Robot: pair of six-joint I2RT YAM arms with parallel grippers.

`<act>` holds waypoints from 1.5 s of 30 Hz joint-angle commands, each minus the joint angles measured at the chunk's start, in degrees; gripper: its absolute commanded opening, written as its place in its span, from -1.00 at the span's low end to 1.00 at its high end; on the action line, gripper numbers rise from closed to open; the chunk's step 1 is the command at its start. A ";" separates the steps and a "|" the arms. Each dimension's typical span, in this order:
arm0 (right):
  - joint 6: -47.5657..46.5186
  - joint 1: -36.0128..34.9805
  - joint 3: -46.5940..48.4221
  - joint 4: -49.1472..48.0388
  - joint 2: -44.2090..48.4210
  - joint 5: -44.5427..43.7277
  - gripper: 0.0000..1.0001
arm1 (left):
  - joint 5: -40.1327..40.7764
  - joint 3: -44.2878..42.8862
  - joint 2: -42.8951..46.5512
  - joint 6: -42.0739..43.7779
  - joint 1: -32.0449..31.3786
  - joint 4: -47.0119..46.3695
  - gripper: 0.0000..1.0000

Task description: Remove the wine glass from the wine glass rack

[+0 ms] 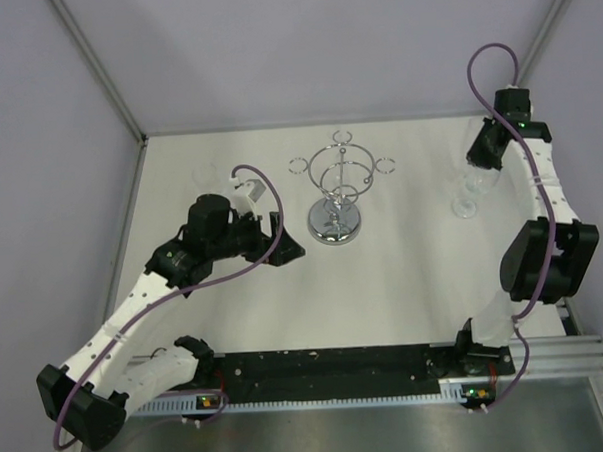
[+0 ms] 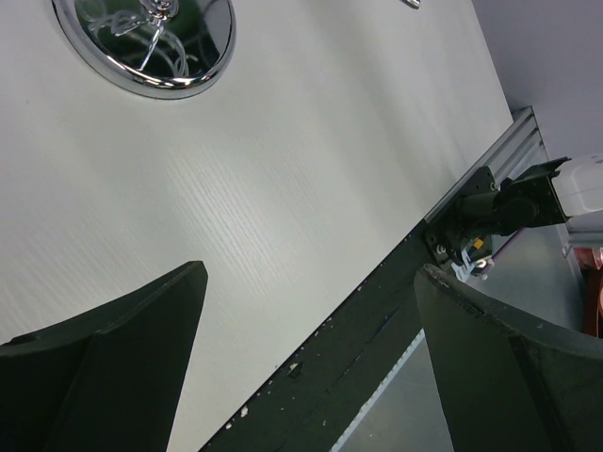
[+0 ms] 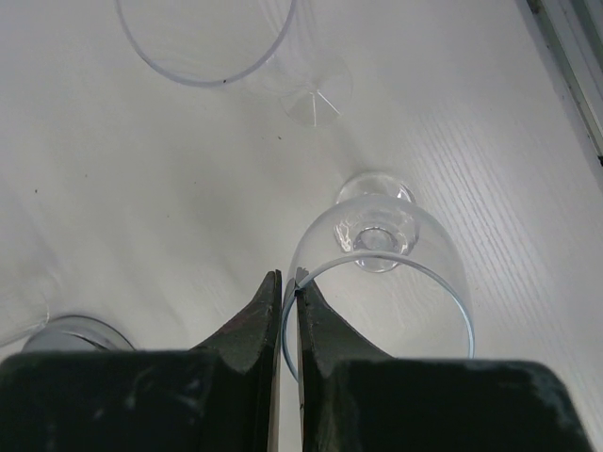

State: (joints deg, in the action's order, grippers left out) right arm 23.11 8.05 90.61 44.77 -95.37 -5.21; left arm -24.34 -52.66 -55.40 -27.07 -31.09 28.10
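Observation:
The chrome wine glass rack (image 1: 335, 184) stands mid-table on its round mirrored base (image 2: 146, 42); I see no glass on its ringed arms. At the right, a clear wine glass (image 1: 466, 195) stands upright with its foot down by the tabletop. My right gripper (image 1: 478, 166) is shut on its rim; in the right wrist view the jaws (image 3: 289, 279) pinch the thin rim of the wine glass (image 3: 377, 247) from above. My left gripper (image 1: 286, 239) hovers high just left of the rack's base, open, with only table between its fingers (image 2: 151, 339).
A second clear glass (image 3: 212, 42) lies just beyond the held one, and part of another (image 3: 66, 331) shows at the lower left of the right wrist view. Faint clear glassware (image 1: 242, 194) sits behind the left arm. The black rail (image 1: 338, 370) runs along the near edge.

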 commanded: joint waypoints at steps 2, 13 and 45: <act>-0.09 0.73 3.96 -2.06 -0.60 1.78 -1.00 | -0.18 0.72 -0.33 0.09 0.24 -1.82 0.96; -0.09 0.73 3.96 -1.71 -1.22 1.88 -0.38 | -0.45 0.90 -0.41 0.18 0.24 -1.91 0.95; 6.15 -6.73 17.85 -5.30 3.01 29.81 0.07 | 1.40 0.90 -2.79 0.09 0.24 -2.35 0.91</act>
State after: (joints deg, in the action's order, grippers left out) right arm 25.54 3.46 106.61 44.53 -87.53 14.06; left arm -23.53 -51.92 -58.43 -27.07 -31.09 28.10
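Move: The right hand pinches the wine glass by its rim; the glass hangs or stands straight below, its middle about 10 cm under the fingers, some 3 cm to their right and 1 cm back. A second glass stands about 12 cm ahead of this hand and 1 cm right, its middle 10 cm lower; the rack is roughly 34 cm left and 3 cm back, its middle a little lower. From the left hand the held glass is around 21 cm ahead, 50 cm right and 12 cm below. After easing down by barely half a centimetre, the right hand holds nearly still while its fingers open to about half and let go of the wine glass's rim, leaving its foot on the table. It then climbs clear by some 18 cm, drawing back slightly at first and then swinging about 9 cm left, to the rack's side, as the wrist tips its fingers up by roughly 25 degrees and turns nearly 20 degrees counter-clockwise. ##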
